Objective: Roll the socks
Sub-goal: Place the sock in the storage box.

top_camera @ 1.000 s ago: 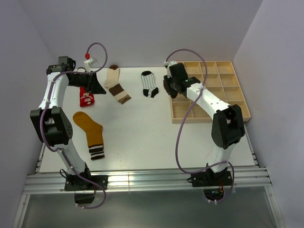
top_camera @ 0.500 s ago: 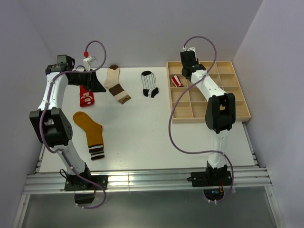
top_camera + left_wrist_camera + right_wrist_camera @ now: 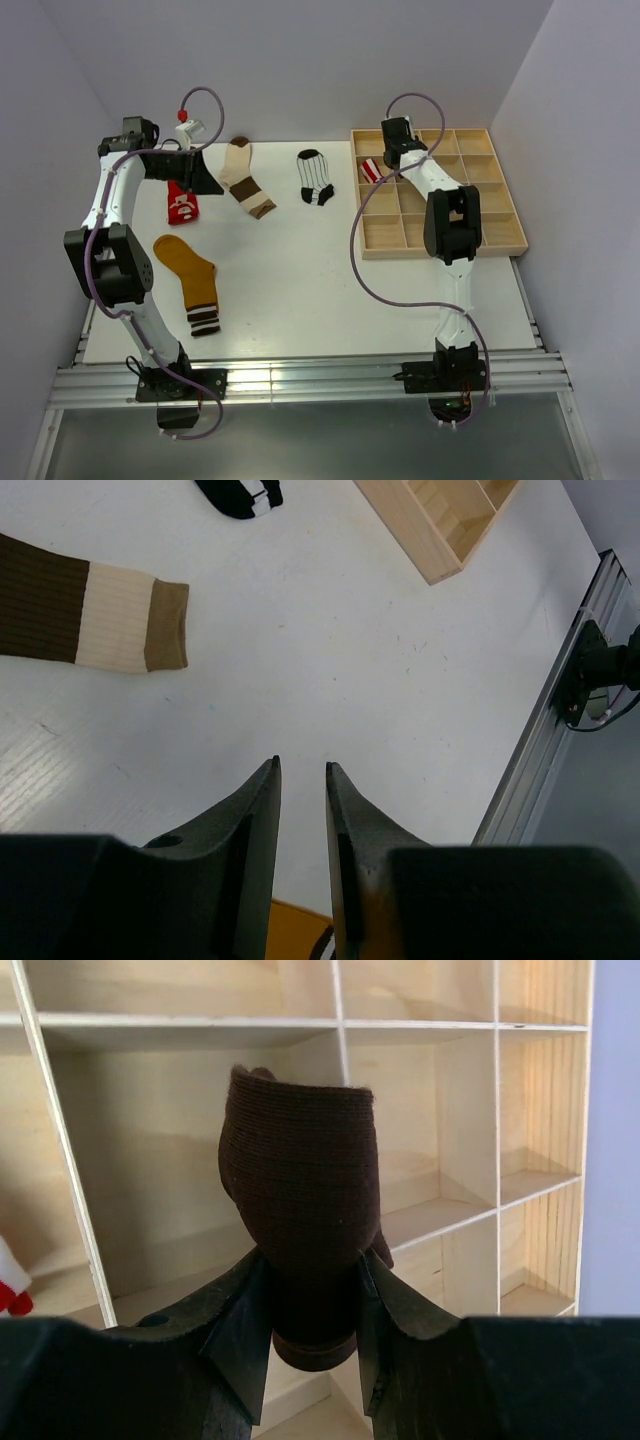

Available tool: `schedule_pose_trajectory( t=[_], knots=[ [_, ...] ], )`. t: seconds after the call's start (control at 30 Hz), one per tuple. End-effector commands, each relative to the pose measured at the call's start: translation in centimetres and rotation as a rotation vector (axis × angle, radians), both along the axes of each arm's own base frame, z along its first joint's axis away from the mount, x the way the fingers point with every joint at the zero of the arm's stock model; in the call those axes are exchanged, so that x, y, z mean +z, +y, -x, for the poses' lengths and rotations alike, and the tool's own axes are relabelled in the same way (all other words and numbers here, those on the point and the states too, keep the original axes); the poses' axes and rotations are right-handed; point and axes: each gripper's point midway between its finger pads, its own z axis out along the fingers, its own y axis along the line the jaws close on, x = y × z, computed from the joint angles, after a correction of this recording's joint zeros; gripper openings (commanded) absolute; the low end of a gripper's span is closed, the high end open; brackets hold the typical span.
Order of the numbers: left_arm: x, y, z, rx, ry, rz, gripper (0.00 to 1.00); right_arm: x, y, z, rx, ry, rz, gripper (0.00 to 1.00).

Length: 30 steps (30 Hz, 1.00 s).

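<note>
My right gripper [image 3: 393,148] hangs over the back-left cells of the wooden tray [image 3: 500,238]. It is shut on the rolled dark brown sock [image 3: 300,1200]. A rolled red-white striped sock [image 3: 371,170] lies in a left tray cell. My left gripper [image 3: 210,182] is raised over the red sock with white pattern [image 3: 182,206]; its jaws stand a narrow gap apart with nothing between them [image 3: 302,768]. The cream-and-brown sock [image 3: 246,178], the white sock with black stripes [image 3: 316,178] and the mustard sock [image 3: 192,278] lie flat on the table.
The tray's dividers [image 3: 340,1020] form several cells in front of the right gripper. An aluminium rail [image 3: 560,730] runs along the table's near edge. Walls close in the back and both sides.
My right gripper has carried the dark brown sock from the tray's left edge to its back-left cells, uncovering the red-white roll. The left arm has not moved.
</note>
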Motion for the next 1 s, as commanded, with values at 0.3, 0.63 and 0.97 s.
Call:
schedule_pose_trajectory(
  t=[0.3, 0.63, 0.97],
  knots=[
    [1.2, -0.2, 0.1, -0.025, -0.034, 0.016, 0.29, -0.6, 1.3, -1.6, 0.074, 0.006, -0.061, 0.00],
    [0.7, -0.2, 0.4, -0.021, -0.009, 0.013, 0.29, -3.3, 2.5, -2.0, 0.121, 0.081, -0.159, 0.00],
    [0.8, -0.2, 0.4, -0.015, 0.002, 0.021, 0.29, -4.1, 3.6, -1.3, 0.138, 0.121, -0.336, 0.00]
  ],
)
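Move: The right hand holds the rolled brown sock over the storage box; the cell it is going to has its middle about 2 cm ahead, 4 cm to the left and roughly 7 cm below. The red striped sock lies one cell farther left, some 13 cm left of the hand and 2 cm ahead. From the idle left hand that empty cell is about 17 cm ahead, 42 cm right and 20 cm down. The right hand lowers the still-gripped brown sock 5 cm and 3 cm left into the cell, rolling slightly. ##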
